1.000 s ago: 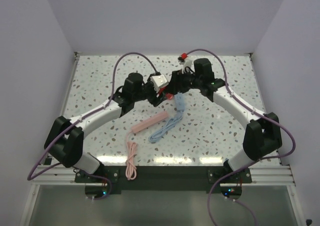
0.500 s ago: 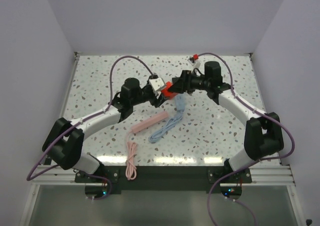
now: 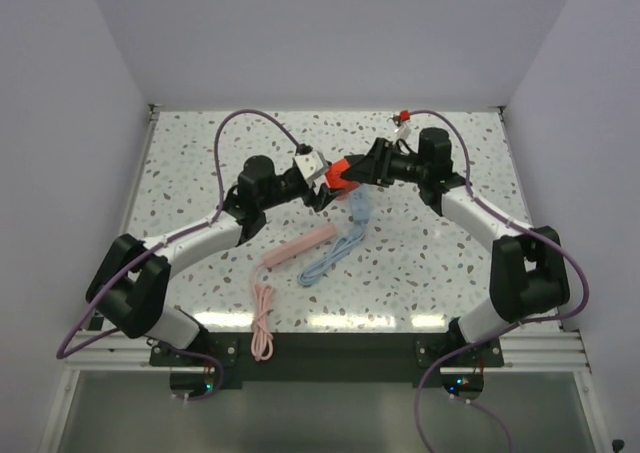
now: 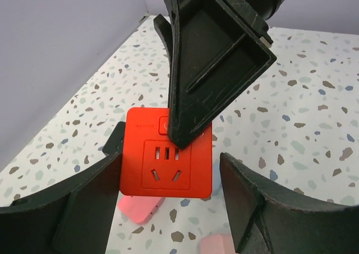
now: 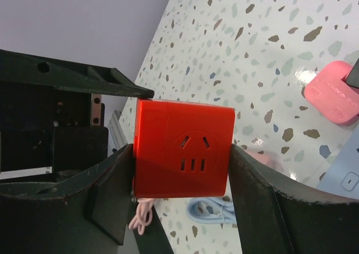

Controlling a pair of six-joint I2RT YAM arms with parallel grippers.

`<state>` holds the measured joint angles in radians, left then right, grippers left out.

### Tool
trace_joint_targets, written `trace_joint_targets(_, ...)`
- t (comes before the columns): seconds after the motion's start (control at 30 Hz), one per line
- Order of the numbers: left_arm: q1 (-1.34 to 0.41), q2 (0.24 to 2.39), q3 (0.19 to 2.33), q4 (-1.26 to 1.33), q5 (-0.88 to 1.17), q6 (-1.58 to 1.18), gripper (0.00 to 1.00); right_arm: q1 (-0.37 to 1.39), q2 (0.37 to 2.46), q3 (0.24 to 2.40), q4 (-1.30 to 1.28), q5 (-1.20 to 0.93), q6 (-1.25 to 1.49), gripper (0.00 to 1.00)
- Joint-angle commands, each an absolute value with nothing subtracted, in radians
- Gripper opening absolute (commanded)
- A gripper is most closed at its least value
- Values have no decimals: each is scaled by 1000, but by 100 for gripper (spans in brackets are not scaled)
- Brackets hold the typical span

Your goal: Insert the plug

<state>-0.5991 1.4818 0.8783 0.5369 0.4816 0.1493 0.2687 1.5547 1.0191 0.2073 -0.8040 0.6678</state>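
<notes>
A red socket cube (image 3: 340, 172) hangs above the table's middle, my right gripper (image 3: 354, 176) shut on its two sides. In the right wrist view the cube (image 5: 185, 147) fills the right gripper (image 5: 182, 153), one socket face towards the camera. My left gripper (image 3: 324, 182) faces it from the left. In the left wrist view the cube (image 4: 188, 178) sits between my left gripper's (image 4: 170, 158) open fingers: the left finger (image 4: 90, 192) is at its edge, the right one stands apart. A right-gripper finger (image 4: 213, 58) covers the cube's top. I cannot pick out the plug.
A pink power strip (image 3: 300, 244) with its coiled pink cable (image 3: 262, 323) lies on the speckled table (image 3: 200, 163), below the grippers. A light blue strip (image 3: 360, 207) and its blue cable (image 3: 326, 263) lie beside it. Purple walls close three sides.
The right gripper has drawn up and to the right with the red cube, which now shows more. The left arm has shifted left, and its jaws have spread slightly.
</notes>
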Motion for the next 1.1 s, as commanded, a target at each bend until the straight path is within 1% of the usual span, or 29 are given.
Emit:
trace_joint_targets(0.0,-609,1480,887,732,586,124,74,255,1543,994,284,-721,721,0)
trace_joint_targets(0.23,-609,1486,859,769,621,130,80,232,1534,969,368,-735,793,0)
trace_joint_targets(0.3,-609,1488,856,764,632,133,90,227,1532,965,382,-741,811,0)
trace_joint_targets(0.37,-609,1473,836,767,617,143,97,215,1528,963,396,-749,827,0)
trace_joint_targets(0.57,-594,1454,790,807,597,130,100,198,1493,945,440,-771,870,0)
trace_joint_targets(0.83,-588,1485,802,893,588,86,100,196,1451,917,502,-828,910,0)
trace_joint_targets(1.07,-560,1508,825,956,557,38,100,196,1398,900,494,-839,905,0)
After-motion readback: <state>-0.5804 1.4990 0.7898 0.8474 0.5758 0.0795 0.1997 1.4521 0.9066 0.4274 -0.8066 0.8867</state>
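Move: The red cube is already in the right hand's fingers. It also still sits between the left hand's loosened fingertips, about 2 cm ahead and 2 cm right of the left hand. From the right hand, the black cube lies some 11 cm ahead, 4 cm right and 18 cm below. The pink plug is about 6 cm ahead and 2 cm left, the blue strip roughly 3 cm ahead and 5 cm right, both about 20 cm down. Forward and to the right at first, then up and back, the right hand carries the firmly kept red cube out of the left hand's reach, ending about 3.5 cm higher, turning some 10 degrees. The left hand opens its already loosened fingers fully, backs off about 2 cm, then rises about 2 cm and eases forward again, tilting roughly 10 degrees. ##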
